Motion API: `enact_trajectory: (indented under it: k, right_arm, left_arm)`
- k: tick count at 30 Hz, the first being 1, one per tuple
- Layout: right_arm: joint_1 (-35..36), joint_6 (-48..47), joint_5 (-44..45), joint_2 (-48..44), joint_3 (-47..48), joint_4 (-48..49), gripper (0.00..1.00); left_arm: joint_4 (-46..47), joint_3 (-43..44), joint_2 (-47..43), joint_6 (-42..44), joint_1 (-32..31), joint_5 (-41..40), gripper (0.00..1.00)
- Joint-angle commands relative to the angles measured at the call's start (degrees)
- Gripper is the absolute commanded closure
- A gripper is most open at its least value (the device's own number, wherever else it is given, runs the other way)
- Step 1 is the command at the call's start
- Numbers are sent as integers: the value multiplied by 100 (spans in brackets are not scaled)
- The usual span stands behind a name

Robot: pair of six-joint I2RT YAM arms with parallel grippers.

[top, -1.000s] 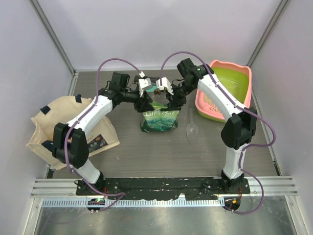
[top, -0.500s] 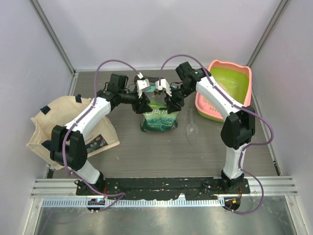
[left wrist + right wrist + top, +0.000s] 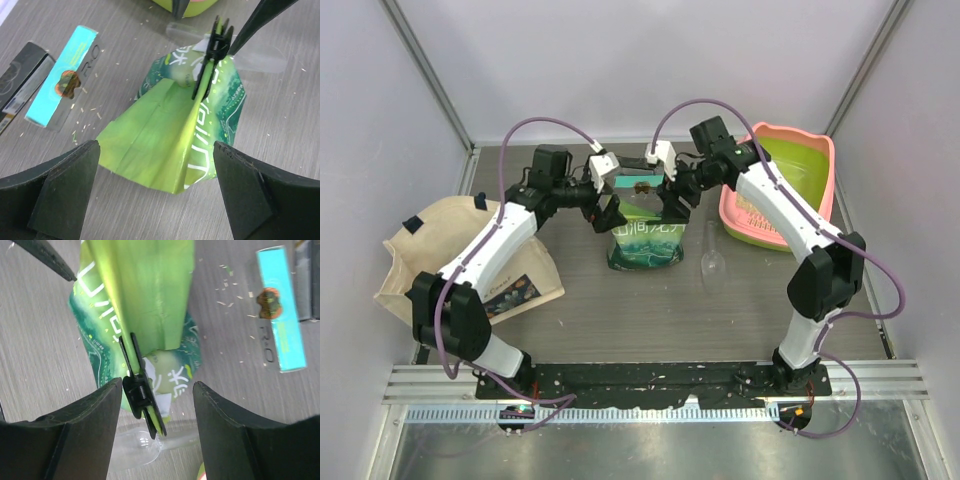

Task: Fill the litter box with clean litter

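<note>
The litter box (image 3: 817,160), pink-rimmed with a lime basin, sits at the back right. A pale beige patch of litter (image 3: 744,207) shows in its near-left corner. The green printed bag (image 3: 646,242) stands at the table's middle, its folded top held by a black clip (image 3: 214,47). My left gripper (image 3: 607,208) hangs open at the bag's upper left, with the bag (image 3: 165,135) lying between and beyond its wide jaws (image 3: 157,187). My right gripper (image 3: 672,205) is open at the bag's upper right. The clip (image 3: 141,392) sits just inside its left finger (image 3: 87,432).
A clear plastic scoop (image 3: 712,262) lies right of the bag. A teal box (image 3: 642,184) lies behind the bag, and it also shows as the teal box (image 3: 62,82) in the left wrist view. A beige tote bag (image 3: 430,250) covers the left side. Small crumbs dot the table.
Both grippers have opened and are still at the bag's top. The left arm has barely moved. The bag stays standing.
</note>
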Motion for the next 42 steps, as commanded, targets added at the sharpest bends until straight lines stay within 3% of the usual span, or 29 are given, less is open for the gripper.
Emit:
enact_trajectory:
  k: [1, 8, 12, 16, 24, 27, 32, 42]
  right_arm:
    - [-81, 1096, 489, -555, 36, 740, 36]
    - [-99, 2291, 1859, -1012, -606, 1575, 34]
    - [-108, 3181, 3753, -1205, -931, 2313, 28]
    - [-116, 3446, 4751, -1232, -1107, 2797, 21]
    - [-222, 3384, 5184, -1126, -1204, 3097, 21]
    - [-239, 3314, 5464, -1126, -1257, 3202, 14]
    - [-309, 3138, 5904, -1065, -1406, 3431, 14]
    - [-688, 3094, 6309, -845, -853, 3501, 14]
  left_arm:
    - [318, 14, -278, -346, 94, -675, 0]
    - [424, 49, -339, -628, 226, -1098, 0]
    - [511, 58, -357, -689, 279, -1300, 0]
    - [652, 31, -401, -978, 322, -1529, 0]
    - [934, 84, -366, -1208, 384, -2108, 0]
    - [1013, 93, -375, -1278, 437, -2319, 0]
    - [1206, 233, -313, -1664, 525, -2935, 0]
    - [82, 2068, 258, -2096, 648, -3963, 0]
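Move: The black clip on the litter bag's folded top sits about 4 cm below the open right fingertips, 2 cm back and 1 cm left; the scoop lies 12 cm right and 11 cm back, the litter box 27 cm right and 5 cm ahead. From the left hand the clip is some 13 cm right, 3 cm back and 5 cm lower; the turquoise box is 8 cm right, 6 cm ahead. Back both empty grippers away from the clipped bag. Lift the right one a little off the clip, then swing it right and forward towards the litter box, about 17 cm rightward, opening wider and turning clockwise some 70 degrees until its fingers point forward. Draw the left one forward and left, turning counter-clockwise, fingers staying wide open, and raise it mostly at the end. ##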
